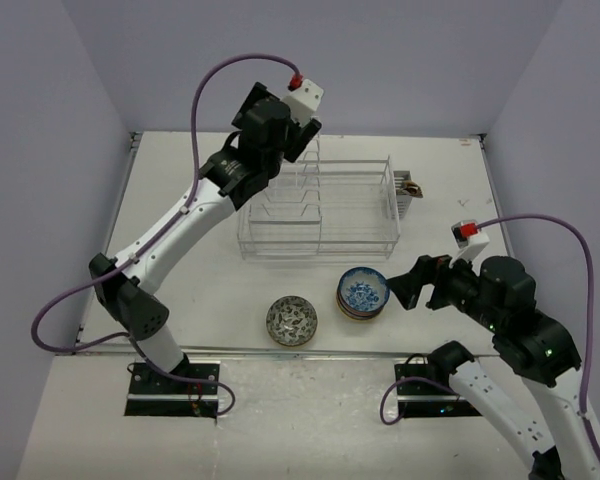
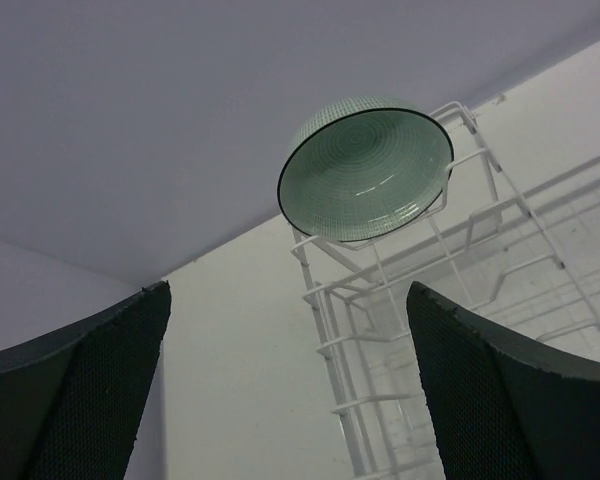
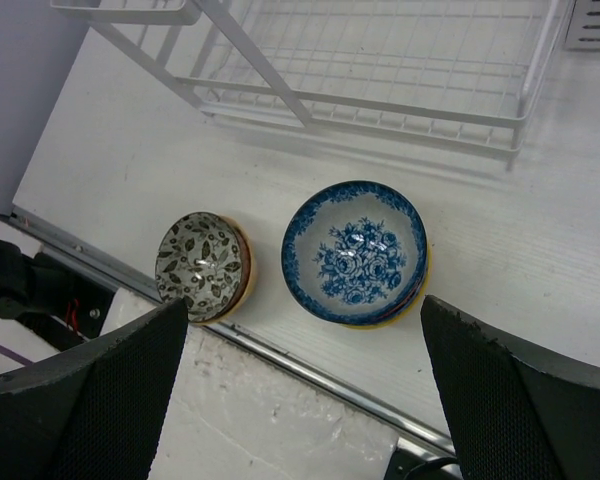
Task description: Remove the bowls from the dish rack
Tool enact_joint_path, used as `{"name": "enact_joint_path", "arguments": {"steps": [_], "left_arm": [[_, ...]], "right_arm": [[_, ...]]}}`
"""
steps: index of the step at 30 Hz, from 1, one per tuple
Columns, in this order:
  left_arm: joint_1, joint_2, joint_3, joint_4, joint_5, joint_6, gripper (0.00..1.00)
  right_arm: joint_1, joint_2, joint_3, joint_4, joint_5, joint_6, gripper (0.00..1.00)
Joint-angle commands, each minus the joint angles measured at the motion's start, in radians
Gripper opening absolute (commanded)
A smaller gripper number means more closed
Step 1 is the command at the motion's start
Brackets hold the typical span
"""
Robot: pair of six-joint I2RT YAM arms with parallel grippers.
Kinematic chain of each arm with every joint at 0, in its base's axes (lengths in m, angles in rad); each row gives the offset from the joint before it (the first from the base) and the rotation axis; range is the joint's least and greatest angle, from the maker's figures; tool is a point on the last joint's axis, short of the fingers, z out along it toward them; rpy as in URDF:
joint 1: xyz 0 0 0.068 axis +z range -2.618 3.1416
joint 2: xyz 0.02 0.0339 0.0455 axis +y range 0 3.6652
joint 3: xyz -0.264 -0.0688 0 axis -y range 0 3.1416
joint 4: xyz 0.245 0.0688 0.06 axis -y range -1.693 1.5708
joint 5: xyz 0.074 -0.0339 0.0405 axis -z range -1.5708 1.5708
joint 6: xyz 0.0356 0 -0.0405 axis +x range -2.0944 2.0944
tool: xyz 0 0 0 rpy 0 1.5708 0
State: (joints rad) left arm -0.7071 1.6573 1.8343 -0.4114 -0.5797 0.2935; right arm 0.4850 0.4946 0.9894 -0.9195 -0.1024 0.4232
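The dish rack stands mid-table. In the left wrist view a pale green bowl sits on edge at one end of the rack, ahead of and apart from my left gripper, which is open with nothing between its fingers. In the top view that arm covers the bowl. A blue-white floral bowl tops a small stack in front of the rack. A grey leaf-patterned bowl rests to its left. My right gripper hovers open and empty above the table, close to the stack.
A small grey and brown object lies against the rack's right end. A metal rail marks the table's near edge. Walls close the table in on three sides.
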Motion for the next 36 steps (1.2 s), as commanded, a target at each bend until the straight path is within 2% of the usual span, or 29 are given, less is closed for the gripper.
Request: {"name": "enact_joint_path", "arguments": {"steps": [1,4,10,13,19,21,25,28,29,33,36], "left_arm": [[0.047,0.025,0.052,0.108,0.065,0.199,1.0],[0.075,0.068,0.045,0.12,0.133,0.251,1.0],[0.127,0.151,-0.004,0.261,0.123,0.344,1.0],[0.153,0.191,0.007,0.307,0.178,0.346,1.0],[0.179,0.245,-0.018,0.443,0.182,0.42,1.0],[0.192,0.266,-0.024,0.482,0.193,0.418,0.96],[0.196,0.294,-0.033,0.514,0.202,0.412,0.79],[0.195,0.289,-0.041,0.517,0.222,0.383,0.7],[0.195,0.282,-0.046,0.523,0.23,0.38,0.63],[0.195,0.269,-0.066,0.553,0.245,0.389,0.49],[0.195,0.265,-0.07,0.562,0.248,0.386,0.31]], "right_arm": [[0.001,-0.024,0.029,0.021,-0.031,-0.029,0.99],[0.0,-0.044,0.015,0.019,-0.028,-0.029,0.99],[0.0,-0.044,0.017,0.018,-0.039,-0.031,0.99],[0.001,-0.042,0.032,0.01,-0.065,-0.035,0.99],[0.001,-0.04,0.072,-0.03,-0.063,-0.047,0.99],[0.001,-0.042,0.078,-0.039,-0.062,-0.049,0.99],[0.001,-0.053,0.08,-0.062,-0.053,-0.05,0.99],[0.0,-0.06,0.081,-0.067,-0.046,-0.05,0.99],[0.001,-0.057,0.081,-0.067,-0.046,-0.05,0.99],[0.0,-0.048,0.083,-0.061,-0.049,-0.052,0.99],[0.0,-0.044,0.081,-0.058,-0.051,-0.054,0.99]]}}
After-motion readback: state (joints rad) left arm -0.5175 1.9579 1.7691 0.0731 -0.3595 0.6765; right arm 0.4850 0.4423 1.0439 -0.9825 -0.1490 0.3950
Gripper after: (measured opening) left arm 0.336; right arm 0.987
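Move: The last bowl, the green one, sits up in the rack ahead of the left hand, about 14 cm forward, 5 cm to its right and 6 cm lower. From this hand, the rack's narrow upper tier has its middle 1 cm back, 4 cm right and some 17 cm down, and the wide lower tier is centred roughly 5 cm back, 10 cm right and 31 cm down. From the right hand the green bowl is around 40 cm ahead, 22 cm left and 5 cm up. The left hand reaches forward about 13 cm and sinks some 8 cm towards the left edge of the green bowl, its wrist rolling about 15 degrees so that its left side rises, most of that early on. As the reach eases out, the wide-open fingers close to about a third of their opening around the rim, one finger inside the bowl and one outside, while the empty right hand backs off a little and rises slightly. ##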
